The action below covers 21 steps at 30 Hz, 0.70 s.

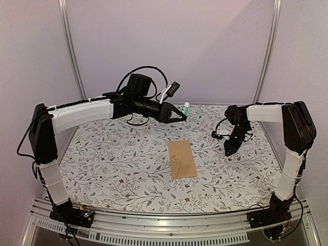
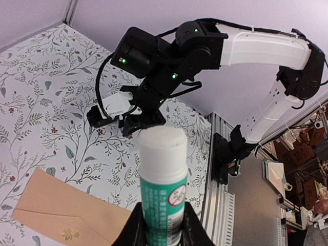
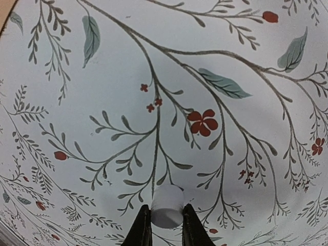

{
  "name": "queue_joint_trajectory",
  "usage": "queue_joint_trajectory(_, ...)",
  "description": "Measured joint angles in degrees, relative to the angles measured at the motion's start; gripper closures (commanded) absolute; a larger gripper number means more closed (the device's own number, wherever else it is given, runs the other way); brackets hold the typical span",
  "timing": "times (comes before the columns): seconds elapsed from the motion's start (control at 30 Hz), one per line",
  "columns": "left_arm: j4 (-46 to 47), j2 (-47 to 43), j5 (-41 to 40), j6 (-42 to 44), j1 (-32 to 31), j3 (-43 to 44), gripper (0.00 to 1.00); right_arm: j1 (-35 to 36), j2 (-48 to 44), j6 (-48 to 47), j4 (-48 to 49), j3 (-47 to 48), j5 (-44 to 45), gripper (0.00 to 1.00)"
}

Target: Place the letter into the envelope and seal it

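Note:
The tan envelope (image 1: 182, 159) lies flat on the floral cloth at the middle, its flap closed; it also shows in the left wrist view (image 2: 66, 215). The cream letter is not in view. My left gripper (image 1: 183, 115) is raised over the far middle of the table, shut on a green-and-white glue stick (image 2: 163, 179) that stands up out of its jaws. My right gripper (image 1: 227, 151) points down close to the cloth, right of the envelope, shut on a small white cap (image 3: 166, 206).
The floral cloth (image 1: 113, 164) covers the whole table. The metal rail (image 1: 169, 225) runs along the near edge, and the enclosure's walls and two poles stand behind. My right arm (image 2: 256, 46) fills the upper part of the left wrist view.

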Motion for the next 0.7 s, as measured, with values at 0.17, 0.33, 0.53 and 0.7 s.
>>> queue_joint_trajectory(0.17,0.2,0.0,0.0,0.1,0.0,0.0,0.94,0.0,0.0,0.3,-0.9,0.9,-0.2,0.94)
queue_joint_trajectory(0.33,-0.7,0.0,0.0,1.2,0.1,0.0,0.94,0.0,-1.2,0.3,-2.9,5.3,-1.7,0.96)
queue_joint_trajectory(0.53,-3.6,0.0,-0.2,5.1,0.1,0.0,0.94,0.0,-4.3,-0.9,-6.4,11.9,-6.5,0.98)
queue_joint_trajectory(0.7,-8.2,0.0,-1.4,9.9,0.1,0.6,0.98,0.0,-6.8,-3.3,-8.2,19.6,-13.6,0.99)
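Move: The right hand, low over the table with the white cap in its fingers, has the glue stick it is bound for about 21 cm to its left, 1 cm back and some 26 cm up, held by the left hand. The envelope lies flat some 21 cm left of the right hand and 3 cm back, 1 cm lower. From the left hand, the cap is about 21 cm right, 3 cm ahead and 24 cm down; the envelope is straight below, roughly 25 cm down. Keeping its pinch on the white cap, the right hand lifts it from the table, slowly at first and then fast, about 15 cm up while going some 6 cm left and 4 cm forward towards the glue stick; its fingers tilt from straight down to the left and forward by about 20 degrees. The left hand, still gripping the glue stick, sinks about 2 cm late on, fingers dipping slightly. ##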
